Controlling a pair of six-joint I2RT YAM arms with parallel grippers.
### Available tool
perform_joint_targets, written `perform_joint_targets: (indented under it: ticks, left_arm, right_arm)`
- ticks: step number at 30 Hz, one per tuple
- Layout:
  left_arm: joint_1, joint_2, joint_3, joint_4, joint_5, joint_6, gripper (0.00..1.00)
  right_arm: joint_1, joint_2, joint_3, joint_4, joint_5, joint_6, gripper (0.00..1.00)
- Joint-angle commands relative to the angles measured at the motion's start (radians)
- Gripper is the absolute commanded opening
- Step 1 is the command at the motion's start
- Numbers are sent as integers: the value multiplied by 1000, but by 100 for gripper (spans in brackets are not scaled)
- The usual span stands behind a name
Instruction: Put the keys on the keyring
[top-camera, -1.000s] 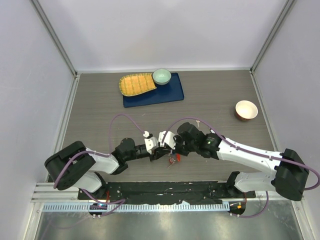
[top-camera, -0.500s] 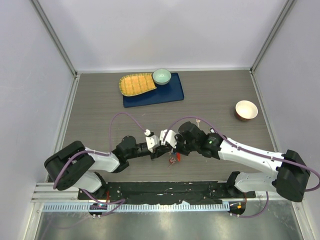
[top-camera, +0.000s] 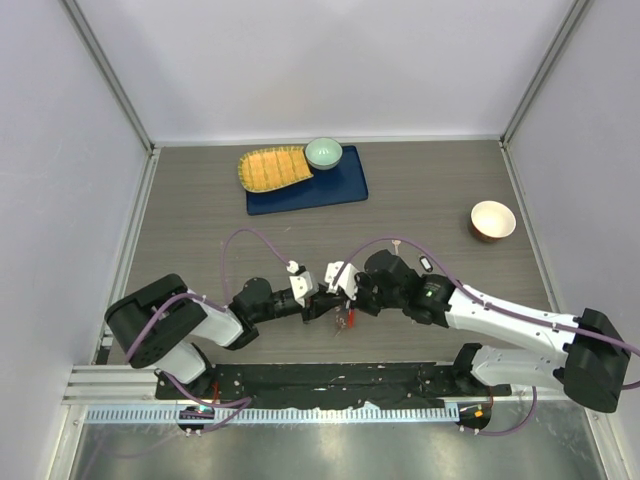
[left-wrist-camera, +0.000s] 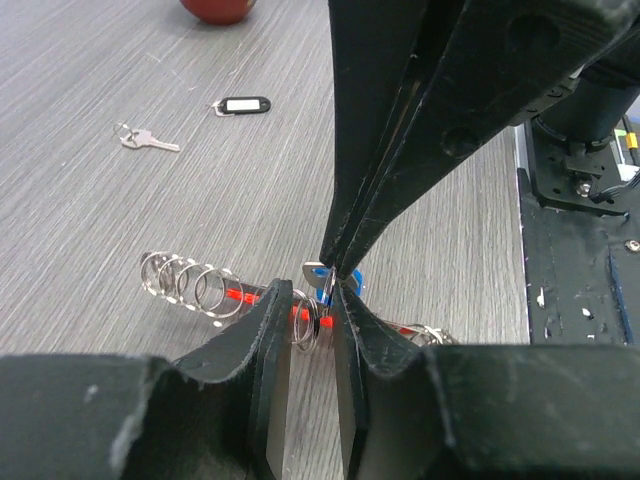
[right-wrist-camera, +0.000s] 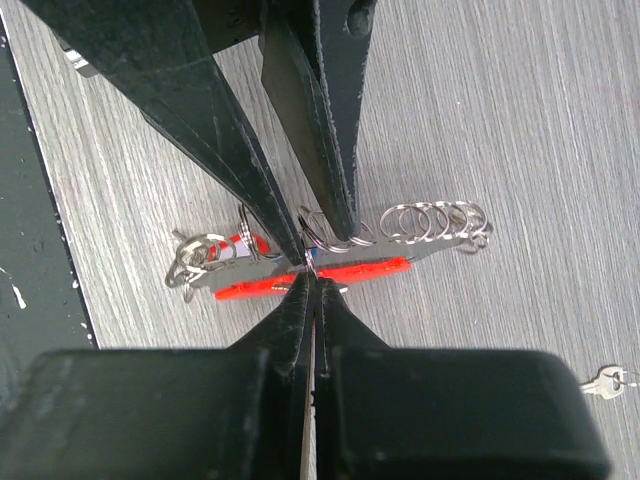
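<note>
The keyring (left-wrist-camera: 190, 285) is held above the table near the front edge, a chain of grey metal rings along a long red tag (right-wrist-camera: 370, 268). My left gripper (left-wrist-camera: 312, 300) is partly open around one of its rings (left-wrist-camera: 305, 325). The right gripper (left-wrist-camera: 335, 265) comes in from the opposite side, shut on the blue-headed key (left-wrist-camera: 318, 272), whose tip rests against that ring. In the right wrist view the right gripper (right-wrist-camera: 312, 278) meets the left gripper (right-wrist-camera: 322, 248) over the tag. A small red-headed piece (right-wrist-camera: 240, 246) sits among the rings at the far end. From above, both grippers (top-camera: 338, 302) hide most of the keyring (top-camera: 343, 322).
A bare silver key (left-wrist-camera: 150, 140) and a black tag (left-wrist-camera: 243, 104) lie farther back on the table. A blue tray (top-camera: 330, 190) holding a yellow mat and a green bowl (top-camera: 323, 152) is at the back. An orange bowl (top-camera: 493, 220) stands at the right.
Both arms have drifted slightly toward the near edge and to the right, keeping the grippers together over the keyring. The left jaws narrowed a little.
</note>
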Motion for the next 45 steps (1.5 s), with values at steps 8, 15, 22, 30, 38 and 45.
perform_joint_targets:
  ticks: [8, 15, 22, 30, 38, 45]
  left_arm:
    - [-3, 11, 23, 98, 49, -17, 21]
    - [-3, -5, 46, 26, 104, -15, 17]
    - [-3, -27, 65, -65, 114, 3, 0]
    - [-3, 5, -7, 186, -110, -98, 0]
    - [-3, 16, -9, 268, -141, -159, 0]
    - [-3, -27, -9, 268, -144, -144, 0]
  right_arm:
    - [5, -66, -16, 100, -22, 35, 1]
    - [5, -50, -8, 105, -34, 20, 1]
    - [6, -45, 3, 105, -31, 12, 1]
    - [5, -108, -52, 183, 113, 181, 31]
    - [5, -241, -194, 280, 176, 262, 38]
    - [5, -204, -226, 356, 181, 268, 38]
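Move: The ring with the blue tag is already pinched in my right fingertips, and it sits only about 1 cm to the right of my left hand point, just at the slightly open left fingers. The red handle of the ringed plate lies about 3 cm below, some 3 cm to the right and 1 cm back of my left hand. The silver key is on the table roughly 13 cm ahead of my left hand, 13 cm to its right and 10 cm below. While my right fingers keep their pinch, I ease my left hand about 1 cm back and 1 cm right and shut its fingers on the ring. Then my right fingers open and let go, rising 2 cm, then drawing about 2 cm right and sinking again while turning clockwise some 15 degrees. My left hand carries the ring about 2 cm forward and down, then slightly left, turning counter-clockwise. ##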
